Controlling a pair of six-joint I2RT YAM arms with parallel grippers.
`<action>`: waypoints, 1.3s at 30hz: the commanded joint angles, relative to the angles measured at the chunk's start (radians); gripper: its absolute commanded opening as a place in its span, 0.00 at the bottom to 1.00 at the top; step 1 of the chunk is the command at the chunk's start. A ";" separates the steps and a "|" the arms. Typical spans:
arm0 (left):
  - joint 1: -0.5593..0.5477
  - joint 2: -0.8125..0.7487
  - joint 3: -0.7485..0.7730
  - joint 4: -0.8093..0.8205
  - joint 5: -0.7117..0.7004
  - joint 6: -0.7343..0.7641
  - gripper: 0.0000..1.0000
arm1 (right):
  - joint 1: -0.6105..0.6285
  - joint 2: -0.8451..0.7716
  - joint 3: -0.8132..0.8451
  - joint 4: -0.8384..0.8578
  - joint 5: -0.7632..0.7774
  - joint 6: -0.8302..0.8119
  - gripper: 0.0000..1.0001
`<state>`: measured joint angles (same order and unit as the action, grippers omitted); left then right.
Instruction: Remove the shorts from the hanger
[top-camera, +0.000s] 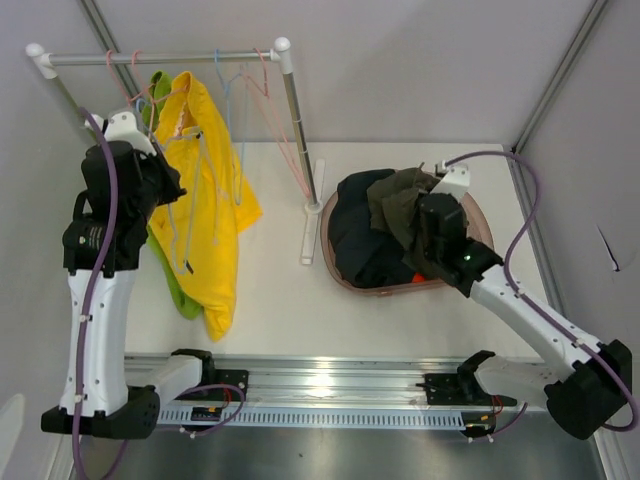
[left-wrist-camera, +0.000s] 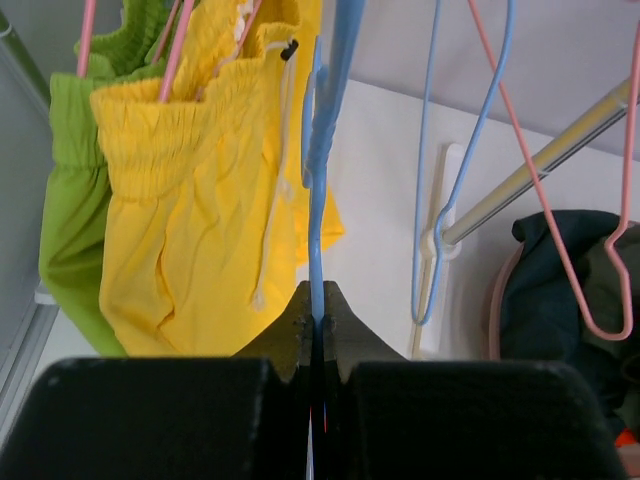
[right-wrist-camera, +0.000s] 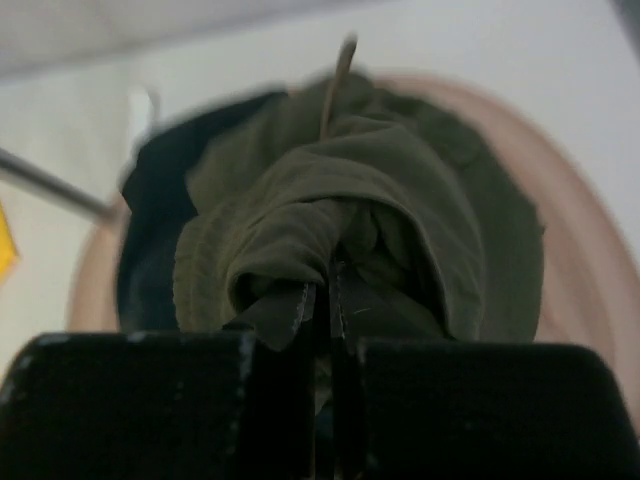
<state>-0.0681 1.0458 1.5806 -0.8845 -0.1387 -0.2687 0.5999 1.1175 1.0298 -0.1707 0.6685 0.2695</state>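
Yellow shorts (top-camera: 205, 200) and lime green shorts (top-camera: 172, 275) hang on pink hangers at the left end of the rack rail (top-camera: 160, 57). In the left wrist view my left gripper (left-wrist-camera: 316, 300) is shut on the lower wire of a blue hanger (left-wrist-camera: 322, 190), just right of the yellow shorts (left-wrist-camera: 190, 220) and green shorts (left-wrist-camera: 70, 210). My right gripper (right-wrist-camera: 330, 285) is shut on the dark olive-grey shorts (right-wrist-camera: 380, 190), held bunched over the basket (top-camera: 486, 235). Black shorts (top-camera: 355, 240) lie in the basket. A bit of the orange shorts (top-camera: 425, 277) shows beside the right wrist.
An empty blue hanger (left-wrist-camera: 450, 200) and an empty pink hanger (left-wrist-camera: 560, 200) hang on the rail to the right of the held one. The rack's metal post (top-camera: 293, 120) and white foot (top-camera: 311, 220) stand between the hanging shorts and the basket.
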 joint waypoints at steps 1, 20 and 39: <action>-0.002 0.058 0.093 0.062 0.002 0.014 0.00 | -0.044 0.011 -0.162 -0.007 -0.169 0.232 0.08; -0.021 0.575 0.568 0.211 0.256 0.083 0.00 | 0.083 0.154 -0.427 0.097 -0.334 0.303 0.99; -0.071 0.514 0.355 0.199 0.097 0.112 0.10 | 0.120 0.085 -0.441 0.050 -0.303 0.313 0.99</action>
<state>-0.1349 1.6154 1.9472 -0.6926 0.0151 -0.1848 0.6998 1.2396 0.6022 -0.0849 0.3588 0.5510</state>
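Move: The right hand holds the olive shorts over the middle of the basin, which lies about 25 cm straight below it; the black shorts already in the basin lie some 10 cm left of the basin's middle. The left hand holds an emptied blue hanger. Its rod spot is about 18 cm ahead, 6 cm right and 10 cm up, with the yellow shorts hanging some 11 cm left of it and the other empty blue hanger about 3 cm right. The right hand lets go of the olive shorts as it drops about 22 cm into the basin, fingers opening wide early while it tips down nearly 30 degrees and draws back and left a little, then stays low. The left keeps pinching its hanger, carries it up and forward some 18 cm to the rod, drifting right and turning clockwise, then sinks 6 cm as if to set the hook, still gripping. ##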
